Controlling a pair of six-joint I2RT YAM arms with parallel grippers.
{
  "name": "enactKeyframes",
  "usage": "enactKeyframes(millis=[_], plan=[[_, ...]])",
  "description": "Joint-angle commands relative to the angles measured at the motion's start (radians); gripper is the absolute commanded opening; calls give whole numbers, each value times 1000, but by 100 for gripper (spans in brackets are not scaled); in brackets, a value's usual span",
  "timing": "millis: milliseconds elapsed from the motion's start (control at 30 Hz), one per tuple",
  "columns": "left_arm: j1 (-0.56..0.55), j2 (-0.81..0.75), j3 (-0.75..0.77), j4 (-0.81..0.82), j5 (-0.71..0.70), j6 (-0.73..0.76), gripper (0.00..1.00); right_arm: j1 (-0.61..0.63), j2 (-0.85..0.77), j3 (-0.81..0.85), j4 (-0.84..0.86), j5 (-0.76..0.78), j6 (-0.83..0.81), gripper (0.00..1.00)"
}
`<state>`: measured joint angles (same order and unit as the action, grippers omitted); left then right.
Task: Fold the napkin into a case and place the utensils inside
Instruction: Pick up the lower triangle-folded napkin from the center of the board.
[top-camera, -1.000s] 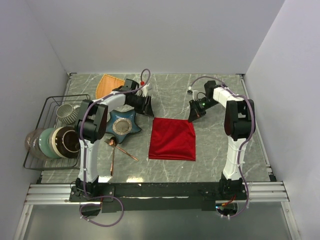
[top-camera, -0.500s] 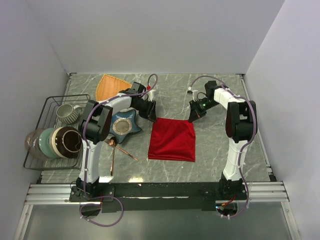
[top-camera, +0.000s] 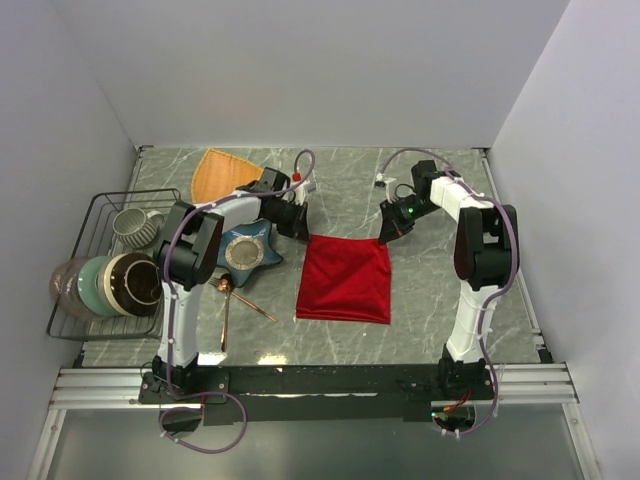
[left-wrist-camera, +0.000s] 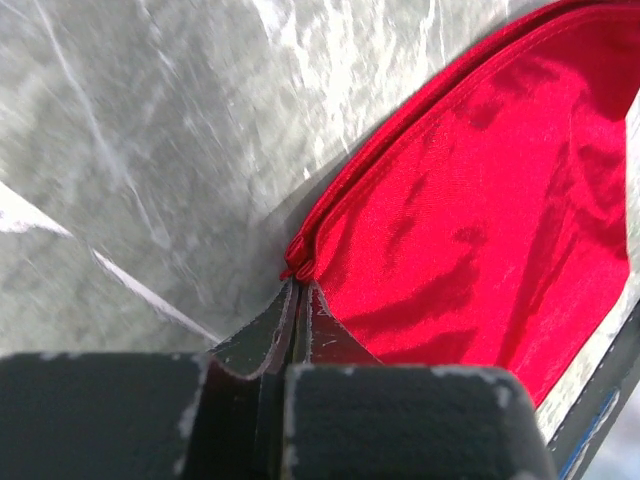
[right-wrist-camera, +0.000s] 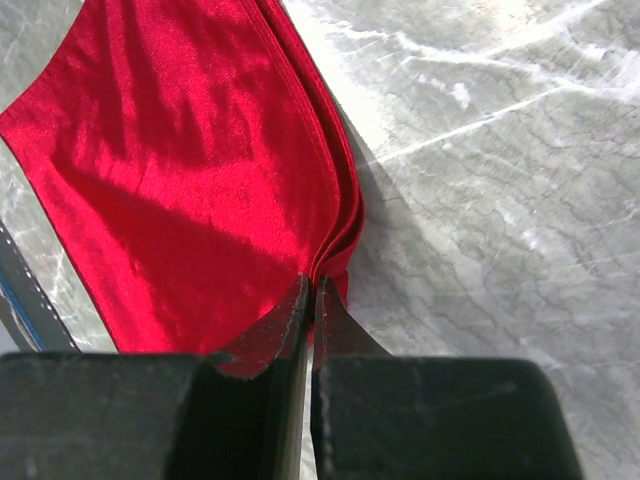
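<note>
The red napkin (top-camera: 346, 279) lies folded into a rough square on the marble table. My left gripper (top-camera: 303, 234) is shut on its far left corner; in the left wrist view the napkin (left-wrist-camera: 480, 200) bunches at the closed tips of that gripper (left-wrist-camera: 300, 282). My right gripper (top-camera: 381, 238) is shut on the far right corner, and the right wrist view shows the napkin (right-wrist-camera: 190, 170) with its layered edge pinched in that gripper (right-wrist-camera: 312, 282). The copper utensils (top-camera: 232, 300) lie on the table left of the napkin, near the blue dish.
A blue star-shaped dish (top-camera: 243, 250) sits just left of my left gripper. An orange triangular plate (top-camera: 220, 172) lies at the back left. A wire rack (top-camera: 70, 300) with a mug and bowls stands at the left edge.
My left arm moved right and down to the napkin's far left corner and its jaws shut on it. The right arm kept its grip and barely moved.
</note>
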<state>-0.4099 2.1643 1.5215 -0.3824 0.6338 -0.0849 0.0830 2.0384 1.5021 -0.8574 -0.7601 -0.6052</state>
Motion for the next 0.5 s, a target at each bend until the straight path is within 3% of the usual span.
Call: enactKeyframes(millis=[0,100,133,167,200,300,467], plan=[[-6,-90,-49,54,12,62,1,9,-87,-20,4,-13,-62,0],[-6,-95,-60,42,24,74,1,17,-102,-43,4,-5,-97,0],[-6,-96,-60,36,24,74,7,17,-109,-52,3,-2,-111,0],[-6,-98,-64,34,24,74,17,24,-124,-74,4,2,-125,0],[-3,-110,-72,36,26,71,36,29,-132,-86,18,14,-145,0],[10,-158,-118,85,29,22,55,49,-168,-134,46,41,-188,0],[49,-244,-184,163,29,-58,59,95,-227,-207,103,88,-234,0]])
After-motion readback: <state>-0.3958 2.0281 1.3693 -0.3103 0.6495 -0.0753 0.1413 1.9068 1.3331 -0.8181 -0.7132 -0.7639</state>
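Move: The left hand still pinches the napkin's far left corner, with the napkin's middle about 9 cm back, 8 cm right and a little below. The star dish lies roughly 13 cm left and 3 cm back of that hand, the copper utensils 14 cm left and 15 cm back. The right hand pinches the far right corner, the napkin's middle about 8 cm back, 7 cm left and 2 cm below. Left fingers open and lift 2 cm off their corner, while the right keeps its pinch, drawing back about 3.5 cm. ##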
